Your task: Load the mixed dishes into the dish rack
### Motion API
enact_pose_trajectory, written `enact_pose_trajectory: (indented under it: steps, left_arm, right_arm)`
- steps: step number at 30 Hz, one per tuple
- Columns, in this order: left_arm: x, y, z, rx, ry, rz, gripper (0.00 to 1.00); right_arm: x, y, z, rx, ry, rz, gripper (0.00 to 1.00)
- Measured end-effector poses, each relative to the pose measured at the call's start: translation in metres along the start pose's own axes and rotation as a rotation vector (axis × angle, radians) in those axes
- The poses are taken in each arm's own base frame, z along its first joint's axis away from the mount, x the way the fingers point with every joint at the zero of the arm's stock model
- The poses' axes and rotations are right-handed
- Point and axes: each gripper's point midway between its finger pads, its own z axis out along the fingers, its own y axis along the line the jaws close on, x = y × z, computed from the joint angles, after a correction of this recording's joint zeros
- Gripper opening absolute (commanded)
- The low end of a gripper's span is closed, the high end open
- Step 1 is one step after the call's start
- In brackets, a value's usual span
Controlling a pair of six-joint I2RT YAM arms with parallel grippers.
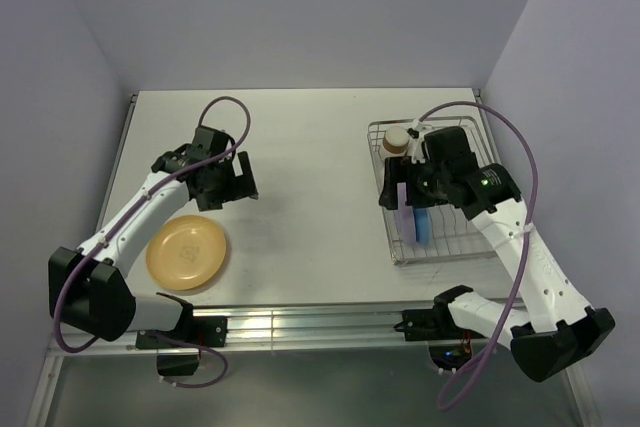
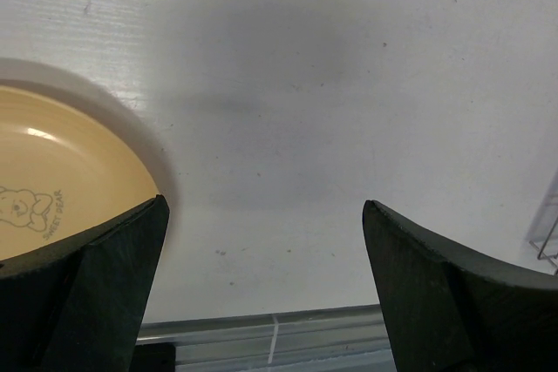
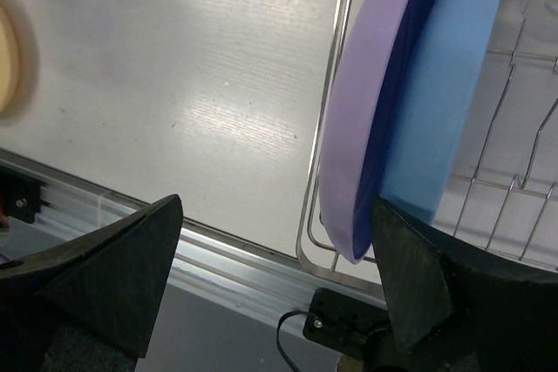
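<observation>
The orange-yellow plate [image 1: 186,252] lies flat on the table at the front left, and its rim [image 2: 52,189] shows beside my left finger. My left gripper [image 1: 232,185] [image 2: 263,206] hovers open just beyond the plate, over bare table, holding nothing. In the dish rack [image 1: 440,247] [image 3: 312,215] at the right, a purple plate [image 1: 402,209] [image 3: 366,111] stands on edge against a blue plate [image 1: 423,224] [image 3: 449,102]. A brown cup [image 1: 397,140] sits at the rack's far left corner. My right gripper [image 1: 393,190] [image 3: 277,206] is open above the rack's left side, its right finger next to the purple plate's lower edge.
The table's near edge is a metal rail [image 3: 227,259] [image 2: 270,337]. Walls close in behind and to both sides. A purple cable [image 1: 515,147] loops from the right arm over the rack's right side.
</observation>
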Motion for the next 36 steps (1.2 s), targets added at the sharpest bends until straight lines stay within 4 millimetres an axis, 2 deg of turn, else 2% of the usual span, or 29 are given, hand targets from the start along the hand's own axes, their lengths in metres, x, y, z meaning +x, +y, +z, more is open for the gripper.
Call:
enact_pose_trajectory:
  steps: [4, 10, 13, 16, 20, 27, 30, 31, 33, 34, 36]
  left_arm:
    - [0.0, 0.011, 0.003, -0.059, -0.017, -0.035, 0.99]
    - [0.008, 0.031, 0.009, -0.145, -0.018, -0.109, 0.99]
    - [0.017, 0.046, 0.018, -0.185, -0.001, -0.162, 0.99]
    - [0.034, 0.07, 0.027, -0.219, 0.04, -0.243, 0.99]
    - [0.053, 0.1, 0.04, -0.274, 0.103, -0.349, 0.99]
    - [0.06, 0.102, 0.062, -0.262, 0.158, -0.382, 0.87]
    - [0.063, 0.102, 0.072, -0.264, 0.186, -0.382, 0.72]
    - [0.064, 0.102, 0.076, -0.268, 0.197, -0.38, 0.61]
    - [0.063, 0.103, 0.078, -0.275, 0.217, -0.377, 0.47]
    - [0.063, 0.102, 0.08, -0.272, 0.222, -0.371, 0.34]
    - [0.062, 0.101, 0.082, -0.264, 0.23, -0.368, 0.16]
  right_arm:
    - [-0.02, 0.009, -0.016, -0.021, -0.061, -0.004, 0.95]
    - [-0.066, 0.029, -0.061, -0.07, -0.207, -0.02, 0.94]
    - [-0.082, 0.036, -0.081, -0.087, -0.268, -0.031, 0.94]
    - [-0.087, 0.039, -0.09, -0.094, -0.291, -0.034, 0.93]
    - [-0.082, 0.038, -0.092, -0.092, -0.28, -0.032, 0.93]
    - [-0.074, 0.038, -0.102, -0.1, -0.292, -0.024, 0.93]
    - [-0.071, 0.038, -0.106, -0.103, -0.298, -0.021, 0.93]
    - [-0.07, 0.038, -0.107, -0.103, -0.3, -0.021, 0.93]
    - [-0.07, 0.038, -0.107, -0.103, -0.3, -0.021, 0.93]
    - [-0.07, 0.038, -0.107, -0.103, -0.299, -0.021, 0.93]
    - [-0.07, 0.038, -0.107, -0.103, -0.297, -0.02, 0.93]
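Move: The yellow plate's middle lies about 8 cm back from the left hand, 15 cm to its left and 13 cm below; its nearest rim is only some 6 cm to the left, and no other dish stands by it. From the right hand, that plate is about 51 cm left, 2 cm back and 21 cm down. The released purple plate's middle is about 4 cm ahead, 2 cm right and 11 cm below the right hand, with the blue plate 4 cm farther right. The left hand sinks about 12 cm onto the right-hand rim of the yellow plate, first swinging left and back with a roughly 20-degree counter-clockwise turn, then easing slightly forward and right as its fingers tip to point nearly straight down and close from wide open to about a third, one inside and one outside the rim. Meanwhile the right hand, already open, rises some 13 cm clear of the purple plate in the rack, tips its fingers up about 15 degrees, drifts slightly back, then stays there, still open. ##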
